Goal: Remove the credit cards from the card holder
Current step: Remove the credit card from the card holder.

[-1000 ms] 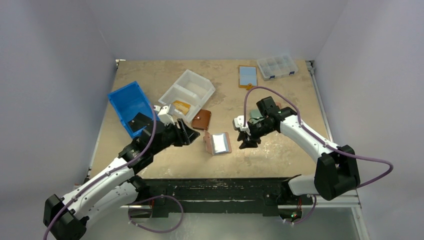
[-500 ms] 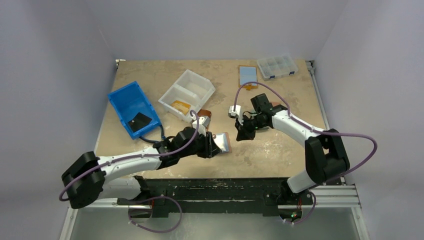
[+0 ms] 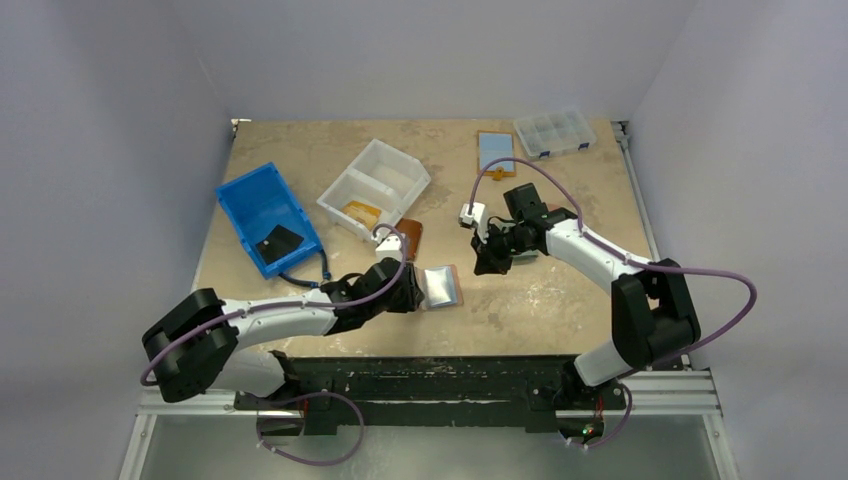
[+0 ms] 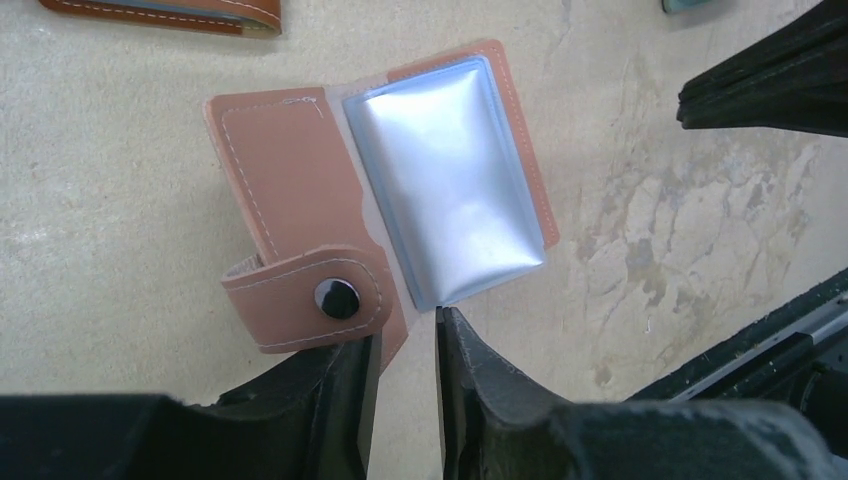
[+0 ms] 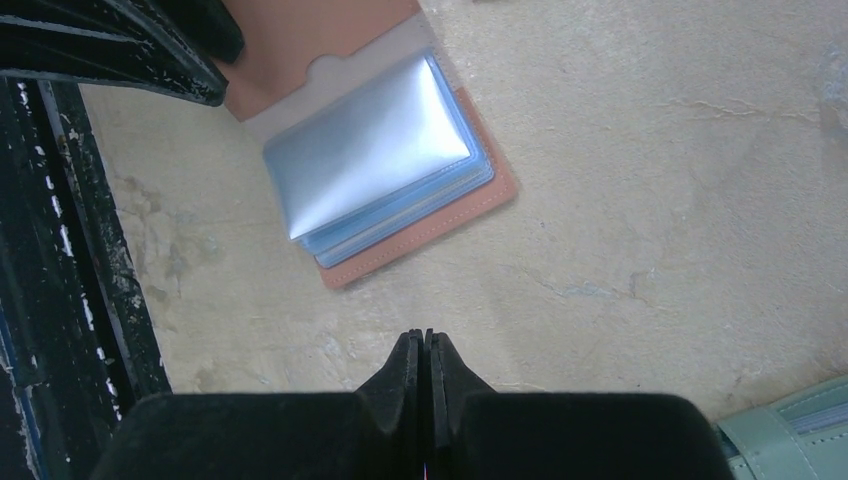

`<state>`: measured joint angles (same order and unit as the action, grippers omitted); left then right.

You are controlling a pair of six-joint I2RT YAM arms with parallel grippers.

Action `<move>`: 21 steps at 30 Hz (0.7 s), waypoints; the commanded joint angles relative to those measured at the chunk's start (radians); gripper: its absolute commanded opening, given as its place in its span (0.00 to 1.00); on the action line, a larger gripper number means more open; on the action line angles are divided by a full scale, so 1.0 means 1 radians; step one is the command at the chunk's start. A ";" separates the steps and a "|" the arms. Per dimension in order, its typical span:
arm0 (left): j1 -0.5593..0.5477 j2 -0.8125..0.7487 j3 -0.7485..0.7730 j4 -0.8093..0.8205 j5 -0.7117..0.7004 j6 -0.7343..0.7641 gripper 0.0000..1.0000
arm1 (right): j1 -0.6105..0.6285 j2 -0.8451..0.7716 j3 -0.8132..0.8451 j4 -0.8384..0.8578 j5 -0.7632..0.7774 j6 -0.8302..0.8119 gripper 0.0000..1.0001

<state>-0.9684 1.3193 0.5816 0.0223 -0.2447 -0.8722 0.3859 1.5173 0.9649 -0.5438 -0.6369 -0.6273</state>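
The tan leather card holder (image 3: 443, 287) lies open on the table, its snap strap (image 4: 315, 297) folded over the left panel. Shiny plastic sleeves (image 4: 450, 200) cover the right panel, and their light-blue edges show. My left gripper (image 3: 415, 295) is at the holder's near edge. Its jaws (image 4: 405, 335) stand a narrow gap apart, one fingertip against the strap panel and a corner of the flap between them. My right gripper (image 3: 490, 262) hovers just right of the holder, shut (image 5: 427, 335) on nothing.
A blue bin (image 3: 262, 212) and a white divided bin (image 3: 375, 185) stand at the back left. A brown wallet (image 3: 408, 236) lies behind the holder. Another card case (image 3: 495, 152) and a clear compartment box (image 3: 553, 132) sit at the back. A green wallet (image 5: 790, 435) lies under the right wrist.
The left arm moved right to the holder's near edge and its jaws narrowed. The right gripper closed and drew back a little to the right of the holder.
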 commanded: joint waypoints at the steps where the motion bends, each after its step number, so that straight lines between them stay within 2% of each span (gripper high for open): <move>1: 0.010 0.030 0.003 0.036 -0.034 -0.003 0.31 | -0.001 -0.016 0.031 0.015 -0.022 0.013 0.00; 6: 0.022 0.086 0.012 0.096 0.045 0.021 0.43 | 0.003 0.009 0.035 0.002 -0.089 0.022 0.00; 13: 0.045 0.088 -0.014 0.134 0.084 0.025 0.45 | 0.045 0.061 0.037 0.005 -0.108 0.038 0.00; 17: 0.049 0.070 -0.060 0.196 0.132 0.032 0.56 | 0.084 0.082 0.033 0.022 -0.080 0.045 0.00; 21: 0.063 0.063 -0.093 0.237 0.169 0.033 0.59 | 0.114 0.105 0.031 0.043 -0.073 0.076 0.00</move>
<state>-0.9211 1.4094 0.5205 0.1753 -0.1295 -0.8600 0.4755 1.6127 0.9703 -0.5404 -0.7029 -0.5915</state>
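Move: The card holder lies open by the left hand: its flap's middle is about 6 cm ahead, 1 cm left and 2 cm lower, and its card sleeves are some 5 cm ahead and 5 cm to the right, 3 cm lower. The brown wallet is roughly 18 cm ahead, 2 cm left. From the right hand the sleeves lie about 11 cm left, 1 cm back and 5 cm below; the green card holder is some 13 cm ahead and 6 cm right. The left hand sinks about 2.5 cm almost straight down at the near edge of the card holder, its partly open fingers spreading to roughly twice their gap, so that its left finger comes down onto the flap's near corner beside the snap strap. The right hand, fingers still shut, first waits and then moves left and back towards the card sleeves, about 4 cm in all, sinking some 2 cm while its fingers tip slightly. ##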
